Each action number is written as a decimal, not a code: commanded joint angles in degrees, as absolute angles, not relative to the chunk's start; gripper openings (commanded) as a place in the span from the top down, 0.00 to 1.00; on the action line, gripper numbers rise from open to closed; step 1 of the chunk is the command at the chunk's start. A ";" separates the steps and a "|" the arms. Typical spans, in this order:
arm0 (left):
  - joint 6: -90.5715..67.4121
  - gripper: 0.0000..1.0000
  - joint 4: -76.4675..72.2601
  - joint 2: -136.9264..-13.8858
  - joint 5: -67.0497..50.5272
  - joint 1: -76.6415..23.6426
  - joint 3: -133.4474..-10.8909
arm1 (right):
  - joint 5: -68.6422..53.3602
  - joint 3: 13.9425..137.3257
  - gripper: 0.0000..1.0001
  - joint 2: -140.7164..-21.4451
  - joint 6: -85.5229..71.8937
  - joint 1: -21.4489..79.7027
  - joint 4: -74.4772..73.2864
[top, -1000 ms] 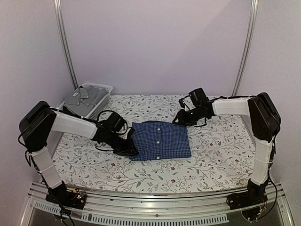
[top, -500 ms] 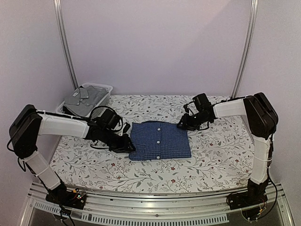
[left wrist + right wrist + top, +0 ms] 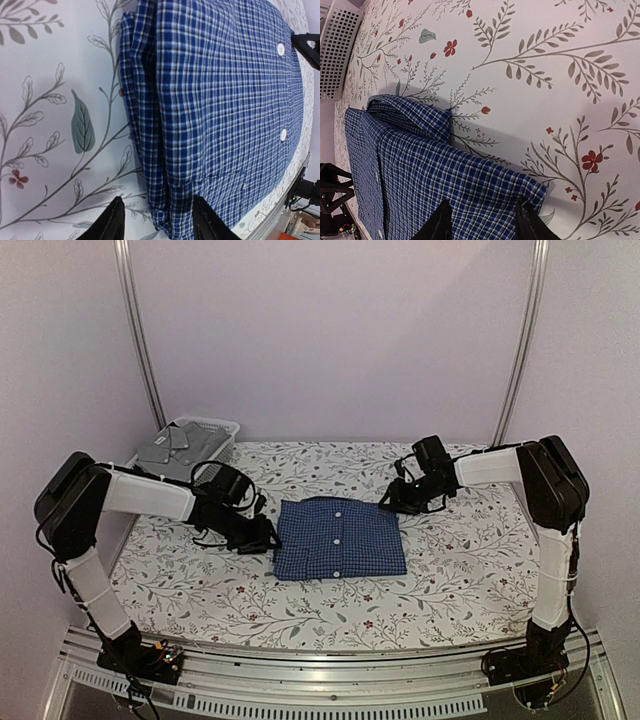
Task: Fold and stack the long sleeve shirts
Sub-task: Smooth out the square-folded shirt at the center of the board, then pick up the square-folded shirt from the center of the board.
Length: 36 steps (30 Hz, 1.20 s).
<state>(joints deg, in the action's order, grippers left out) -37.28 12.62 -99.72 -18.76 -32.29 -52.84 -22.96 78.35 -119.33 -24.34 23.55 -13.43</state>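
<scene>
The dark blue checked shirt point(image 3: 340, 538) lies folded, buttons up, in the middle of the table. My left gripper point(image 3: 262, 537) is at its left edge; in the left wrist view the open gripper point(image 3: 159, 226) straddles that edge of the folded shirt point(image 3: 220, 100). My right gripper point(image 3: 393, 503) is at the shirt's far right corner; in the right wrist view it point(image 3: 482, 226) is open over that corner of the shirt point(image 3: 445, 175). The grey shirt point(image 3: 178, 446) lies folded in a basket at the back left.
A white mesh basket point(image 3: 216, 426) stands at the table's back left corner and shows in the right wrist view point(image 3: 335, 50). The floral tablecloth point(image 3: 470, 570) covers the table. Metal posts stand at the back left and back right.
My left gripper has slid a little back along the shirt's left edge. My right gripper moved slightly right and down to the shirt's far right corner, then stayed.
</scene>
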 commanded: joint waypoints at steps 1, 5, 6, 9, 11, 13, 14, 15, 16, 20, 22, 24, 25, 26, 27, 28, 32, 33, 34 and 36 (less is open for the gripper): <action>-34.87 0.53 10.63 -103.43 -19.46 -31.57 -56.67 | -21.44 78.33 0.58 -115.49 -23.00 23.29 -15.74; -34.69 0.53 11.02 -106.14 -20.44 -31.59 -58.36 | -20.71 76.84 0.51 -112.80 -22.47 23.25 -15.99; -34.82 0.53 11.40 -106.55 -20.43 -31.63 -58.62 | -20.66 76.51 0.50 -112.27 -22.42 23.29 -16.04; -35.04 0.53 12.16 -107.20 -20.08 -31.83 -58.89 | -20.76 75.31 0.45 -110.55 -22.38 23.34 -16.04; -34.91 0.53 12.77 -107.55 -20.08 -32.05 -59.16 | -20.75 74.43 0.43 -109.38 -22.40 23.41 -15.78; -34.97 0.53 13.39 -108.24 -20.09 -32.24 -59.47 | -20.37 73.67 0.38 -108.26 -22.63 23.51 -15.74; -35.10 0.54 13.48 -108.58 -20.31 -32.46 -59.64 | -20.12 73.16 0.36 -107.52 -22.76 23.62 -15.73; -35.22 0.54 13.64 -109.01 -20.38 -32.62 -59.86 | -20.02 72.87 0.34 -107.12 -22.83 23.71 -15.73; -35.38 0.55 13.86 -109.46 -20.47 -32.98 -60.12 | -19.79 72.62 0.31 -106.64 -22.91 23.89 -15.80; -36.10 0.59 14.12 -111.37 -20.70 -34.45 -61.08 | -18.27 72.08 0.28 -105.27 -23.11 24.71 -16.48; -36.57 0.62 13.97 -112.08 -20.81 -34.97 -61.41 | -17.43 71.91 0.28 -104.72 -23.16 25.14 -16.81; -37.08 0.66 13.60 -112.31 -20.90 -35.28 -61.44 | -16.42 71.81 0.27 -104.18 -23.37 25.71 -17.18; -37.24 0.68 13.48 -112.43 -21.04 -35.45 -61.44 | -15.95 71.81 0.27 -104.05 -23.39 25.93 -17.42; -37.45 0.72 13.20 -112.37 -21.21 -35.42 -61.44 | -15.64 71.81 0.26 -103.92 -23.39 26.19 -17.64; -37.67 0.76 12.92 -112.33 -21.42 -35.44 -61.36 | -15.24 71.83 0.25 -103.83 -23.38 26.53 -17.74; -37.70 0.81 12.61 -112.18 -21.62 -35.44 -61.39 | -14.93 71.75 0.24 -103.68 -23.38 26.85 -17.76; -37.39 0.99 12.46 -111.51 -21.81 -35.12 -61.65 | -14.52 71.30 0.24 -103.83 -23.26 27.88 -17.82; -37.17 1.00 12.57 -111.11 -21.89 -34.88 -61.62 | -14.38 71.13 0.24 -103.88 -23.29 28.15 -17.89; -36.80 1.00 12.70 -110.65 -21.97 -34.53 -61.55 | -14.29 70.88 0.24 -103.95 -23.29 28.31 -17.79; -35.94 1.00 13.45 -109.25 -22.26 -33.68 -61.32 | -14.37 70.34 0.25 -103.97 -23.55 28.71 -17.82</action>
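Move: The shirt's left edge, where my left fingers will close, lies about 4 cm to my left hand's right, 2 cm ahead and 2 cm below. From that hand, the shirt's middle is about 16 cm right and 3 cm ahead, its near left corner roughly 11 cm back and 1 cm right. My right hand hovers low by the far right corner, about 2 cm ahead and 3 cm right; the left edge is some 25 cm left of it and 11 cm back. With my left hand I ease slightly forward and down, then slide right onto the shirt's left edge, about 4 cm across and 2 cm lower in all, and shut the half-open fingers to pinch the cloth there. Meanwhile my right hand rises about 5.5 cm off the far right corner area, opening wider, then draws back about 4 cm over the shirt. ##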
